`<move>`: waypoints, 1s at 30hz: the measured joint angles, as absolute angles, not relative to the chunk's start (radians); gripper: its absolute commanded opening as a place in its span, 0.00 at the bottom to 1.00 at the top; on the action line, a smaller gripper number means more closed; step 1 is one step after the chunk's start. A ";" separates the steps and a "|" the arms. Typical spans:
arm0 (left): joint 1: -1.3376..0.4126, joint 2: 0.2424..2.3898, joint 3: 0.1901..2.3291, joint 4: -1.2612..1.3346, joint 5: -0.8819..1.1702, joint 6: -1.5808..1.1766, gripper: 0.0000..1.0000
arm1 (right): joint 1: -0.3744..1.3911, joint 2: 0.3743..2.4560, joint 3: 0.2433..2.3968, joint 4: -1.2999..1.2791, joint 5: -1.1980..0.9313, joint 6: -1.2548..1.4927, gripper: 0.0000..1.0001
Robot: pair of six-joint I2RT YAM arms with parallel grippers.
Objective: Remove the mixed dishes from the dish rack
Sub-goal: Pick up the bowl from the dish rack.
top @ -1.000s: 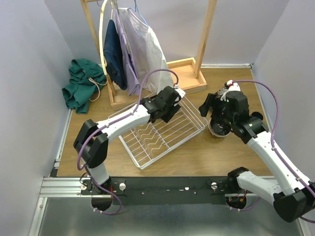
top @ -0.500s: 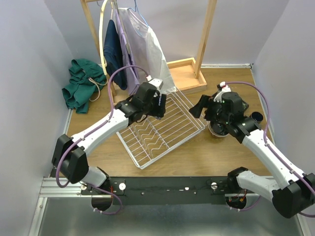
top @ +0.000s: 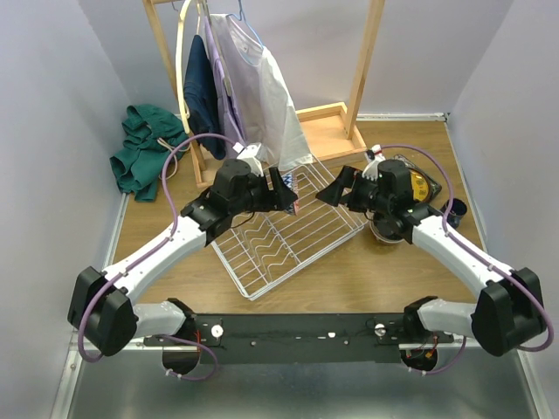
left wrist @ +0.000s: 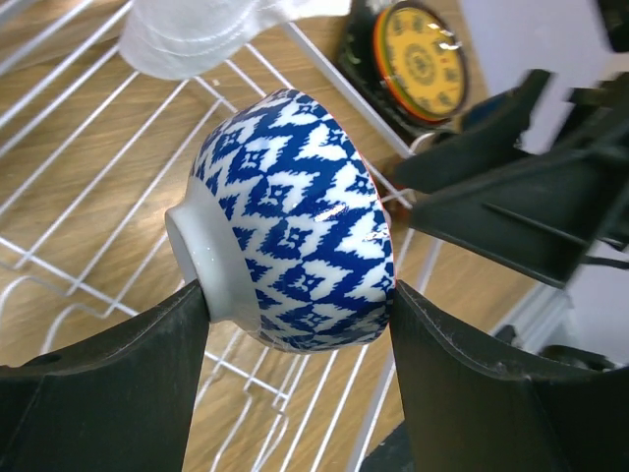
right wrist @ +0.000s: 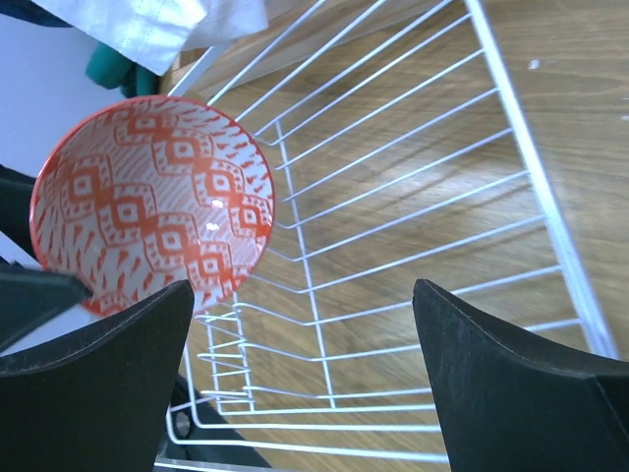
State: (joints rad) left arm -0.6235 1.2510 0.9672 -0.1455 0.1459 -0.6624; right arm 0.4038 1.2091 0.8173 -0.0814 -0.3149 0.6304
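My left gripper [top: 286, 194] is shut on a bowl [left wrist: 295, 221], blue-and-white outside and red-patterned inside, gripping it across foot and rim. It hangs on its side above the far part of the white wire dish rack [top: 262, 253]. From the right wrist view the bowl's [right wrist: 152, 202] red inside faces me at the upper left. My right gripper [top: 336, 189] stands open just right of the bowl, above the rack's right corner, nothing between its fingers [right wrist: 511, 393]. A yellow patterned plate [top: 425, 186], a dark bowl [top: 389, 229] and a small blue cup [top: 453, 209] rest on the table right of the rack.
A wooden clothes stand [top: 336, 122] with hanging garments [top: 253, 87] stands behind the rack, a white cloth reaching down near the bowl. A green cloth heap [top: 144, 148] lies at the far left. Walls close in on both sides.
The left arm swung out to the left and turned its gripper, with the bowl, to point right. The right gripper left the dish stack and moved left to face the bowl.
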 measured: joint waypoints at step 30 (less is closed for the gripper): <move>-0.620 1.145 0.786 0.201 0.332 -0.863 0.62 | 0.397 1.431 0.814 0.303 -0.633 0.815 0.04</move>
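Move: The right hand, open and empty, goes for the blue-white bowl, which lies about 10 cm to its left, level fore and aft and 3 cm higher. The left hand already holds this bowl between its fingers; the right gripper it is offered to is some 11 cm to its right and 4 cm lower. From the right hand, the dish rack's middle is 10 cm left, 8 cm back and 15 cm below, and the bowl stack 14 cm right, 8 cm back, similarly low. Right hand reaches about 5 cm left, pinching the bowl's rim as the left draws it up and back. ##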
